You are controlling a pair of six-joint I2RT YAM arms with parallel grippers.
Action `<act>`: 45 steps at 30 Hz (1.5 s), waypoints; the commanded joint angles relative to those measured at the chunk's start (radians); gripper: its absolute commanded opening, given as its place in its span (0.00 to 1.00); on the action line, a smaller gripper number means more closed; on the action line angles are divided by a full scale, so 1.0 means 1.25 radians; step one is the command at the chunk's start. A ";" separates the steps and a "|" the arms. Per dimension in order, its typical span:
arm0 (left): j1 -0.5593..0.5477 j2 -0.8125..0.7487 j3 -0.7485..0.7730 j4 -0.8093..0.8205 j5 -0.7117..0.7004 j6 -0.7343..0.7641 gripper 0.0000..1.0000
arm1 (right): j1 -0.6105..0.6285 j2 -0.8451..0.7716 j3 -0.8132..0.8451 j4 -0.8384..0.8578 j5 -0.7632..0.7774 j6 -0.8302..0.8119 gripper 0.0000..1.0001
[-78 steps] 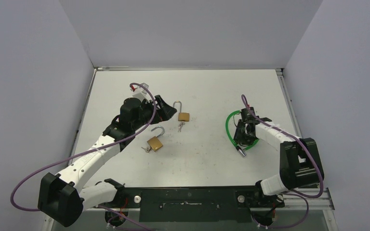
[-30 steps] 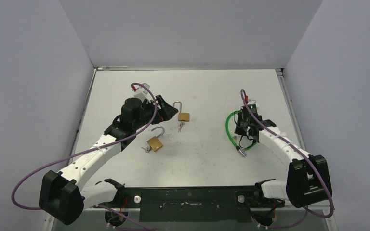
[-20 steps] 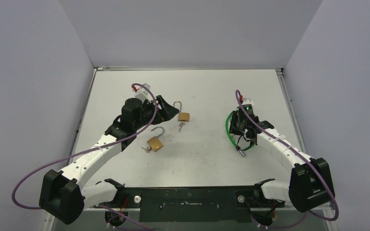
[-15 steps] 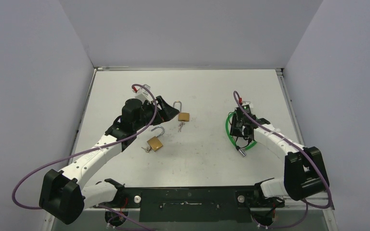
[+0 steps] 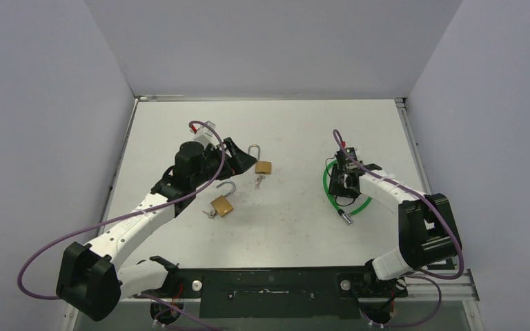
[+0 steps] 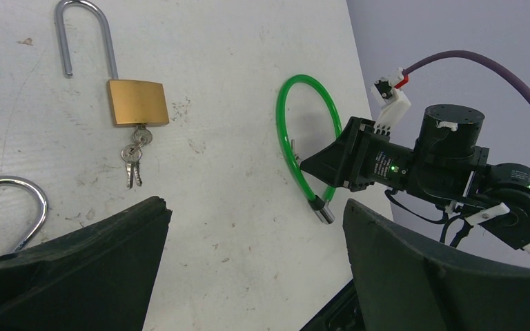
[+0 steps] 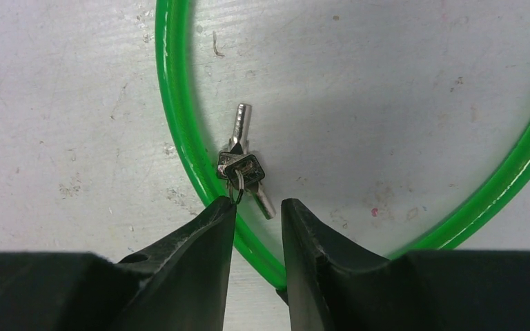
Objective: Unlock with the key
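Note:
A green cable lock [image 7: 179, 131] lies looped on the table, its metal end [image 5: 346, 218] toward the near side. A small bunch of keys [image 7: 243, 169] lies flat inside the loop. My right gripper [image 7: 257, 207] hovers just short of the keys with its jaws a little apart and nothing between them; the key ring touches its left fingertip [image 7: 226, 205]. My left gripper [image 6: 254, 207] is wide open and empty, beside a brass padlock [image 6: 136, 102] with a raised shackle and keys [image 6: 132, 155] hanging from its keyhole.
A second brass padlock [image 5: 222, 205] with an open shackle lies nearer the left arm. The right gripper [image 5: 344, 178] sits over the green loop [image 5: 328, 193]. Grey walls close in the table [image 5: 290, 124] on three sides.
The right gripper has shifted slightly toward the far side over the green loop, its elbow swinging, and its jaws have closed a little. The left arm and padlocks have not moved.

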 commanded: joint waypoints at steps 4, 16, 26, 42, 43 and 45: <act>0.003 0.005 0.011 0.044 0.003 0.008 0.94 | -0.008 -0.023 0.036 0.024 -0.011 0.068 0.33; 0.004 0.010 0.022 0.030 0.002 0.025 0.94 | -0.008 0.028 0.035 0.033 -0.007 0.094 0.22; 0.004 0.010 0.023 0.027 0.002 0.025 0.94 | -0.008 0.058 0.041 0.047 -0.021 0.093 0.03; 0.001 0.006 0.010 0.092 0.037 -0.095 0.94 | -0.005 -0.230 0.043 0.137 -0.121 0.042 0.00; 0.001 0.008 0.010 0.104 0.045 -0.114 0.94 | -0.005 -0.240 0.048 0.139 -0.145 0.043 0.00; 0.000 0.012 0.010 0.125 0.059 -0.153 0.94 | -0.003 -0.259 0.054 0.154 -0.201 0.049 0.00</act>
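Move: The keys lie flat just inside the left side of the green cable loop, about 1 cm ahead of the right gripper, 1 cm to its left and 2 cm below. From the right gripper, the loop's middle is roughly 3 cm ahead and 4 cm right, and the lock barrel some 5 cm back and 3 cm right, both down on the table. From the left gripper the keys are about 23 cm to the right, nearly level fore-and-aft, and some 20 cm lower. Ease the right gripper down about 1 cm and slightly forward-left onto the keys, narrowing the part-open fingers, then shut them to pinch the keys near their ring. Keep them shut and lift nearly straight up, some 12 cm, off the green cable, drifting a little forward and left while the fingertips tip up about 20 degrees. ##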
